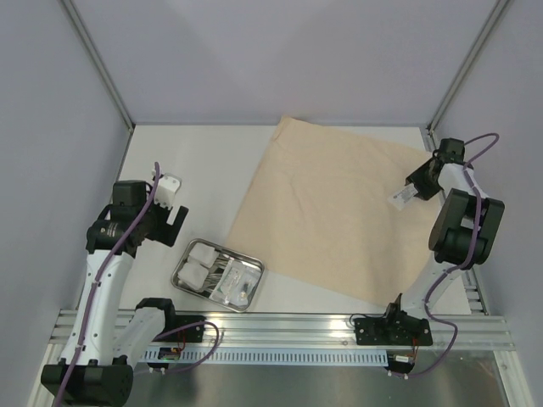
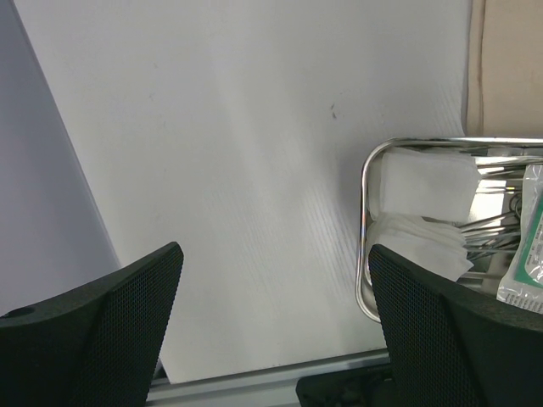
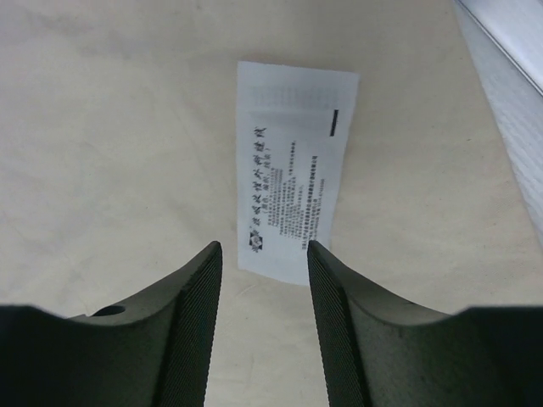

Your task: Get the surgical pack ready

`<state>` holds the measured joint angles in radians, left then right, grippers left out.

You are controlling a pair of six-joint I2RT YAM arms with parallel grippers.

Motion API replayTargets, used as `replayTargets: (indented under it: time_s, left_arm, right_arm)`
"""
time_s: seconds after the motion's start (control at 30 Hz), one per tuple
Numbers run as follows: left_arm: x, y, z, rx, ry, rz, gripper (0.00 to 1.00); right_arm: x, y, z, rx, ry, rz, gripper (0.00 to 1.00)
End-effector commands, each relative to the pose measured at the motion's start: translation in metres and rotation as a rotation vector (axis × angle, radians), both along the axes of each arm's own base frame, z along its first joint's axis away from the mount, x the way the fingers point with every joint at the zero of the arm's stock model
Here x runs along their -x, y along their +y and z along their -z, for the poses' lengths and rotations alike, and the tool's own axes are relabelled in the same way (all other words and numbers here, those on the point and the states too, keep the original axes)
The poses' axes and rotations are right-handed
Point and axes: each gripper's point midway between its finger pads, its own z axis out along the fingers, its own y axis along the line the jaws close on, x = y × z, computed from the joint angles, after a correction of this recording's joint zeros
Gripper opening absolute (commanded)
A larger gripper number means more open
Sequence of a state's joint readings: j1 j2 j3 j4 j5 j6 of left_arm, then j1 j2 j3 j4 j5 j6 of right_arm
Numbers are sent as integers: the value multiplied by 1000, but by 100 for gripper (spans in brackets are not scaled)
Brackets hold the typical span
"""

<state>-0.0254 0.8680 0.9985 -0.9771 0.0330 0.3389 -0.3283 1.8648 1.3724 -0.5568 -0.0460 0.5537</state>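
Note:
The tan wrap sheet (image 1: 331,203) lies spread over the middle and right of the table. A white printed packet (image 3: 293,161) rests flat on it near the right corner. My right gripper (image 3: 263,250) hovers just behind the packet, jaws open and apart from it, gripping nothing; from above it (image 1: 413,188) sits over that corner. The steel tray (image 1: 259,264) stands at the front left with white gauze pads (image 2: 428,185), steel instruments (image 2: 492,229) and a clear packet (image 2: 526,246) inside. My left gripper (image 2: 276,322) is wide open above bare table, left of the tray rim (image 2: 365,178).
Grey enclosure walls close in the table at the left, back and right. A metal rail (image 1: 280,326) runs along the front edge by the arm bases. White table surface (image 3: 509,76) shows past the wrap's right edge.

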Motion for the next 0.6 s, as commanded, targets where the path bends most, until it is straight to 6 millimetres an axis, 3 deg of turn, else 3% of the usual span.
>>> replayTargets:
  time_s: [0.0,0.37,0.57]
  left_arm:
    - [-1,-1,-2,15,-1,-10,100]
    - [-3,1,3,4,11,-16,100]
    - [-4,2,3,1,11,-20,100]
  right_arm:
    - [-12,-9,2,-56,-43,74,49]
    - [-9,-17,46,-74,98,128,50]
    - [-10,-13,60,-103,119,125,48]
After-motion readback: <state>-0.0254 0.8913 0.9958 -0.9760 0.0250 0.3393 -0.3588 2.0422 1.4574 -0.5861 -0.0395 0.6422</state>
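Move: The white suture packet lies flat on the cloth just under my right hand, about 3 cm ahead, 1 cm to the right and 6 cm below. The cloth's right edge runs about 12 cm to this hand's right, and the metal rail some 15 cm to its right, both level with the hand and roughly 7 cm below. From my left hand the packet is far off, about 84 cm right, 23 cm ahead and 18 cm below. I sink my right hand about 5 cm, almost straight down onto the near half of the suture packet, edging just over 1 cm right early on and easing to a stop. The half-open fingers keep their gap while the wrist tips and turns slightly clockwise, bringing one fingertip over the packet and the other beside its right edge, down at or just above the cloth. ##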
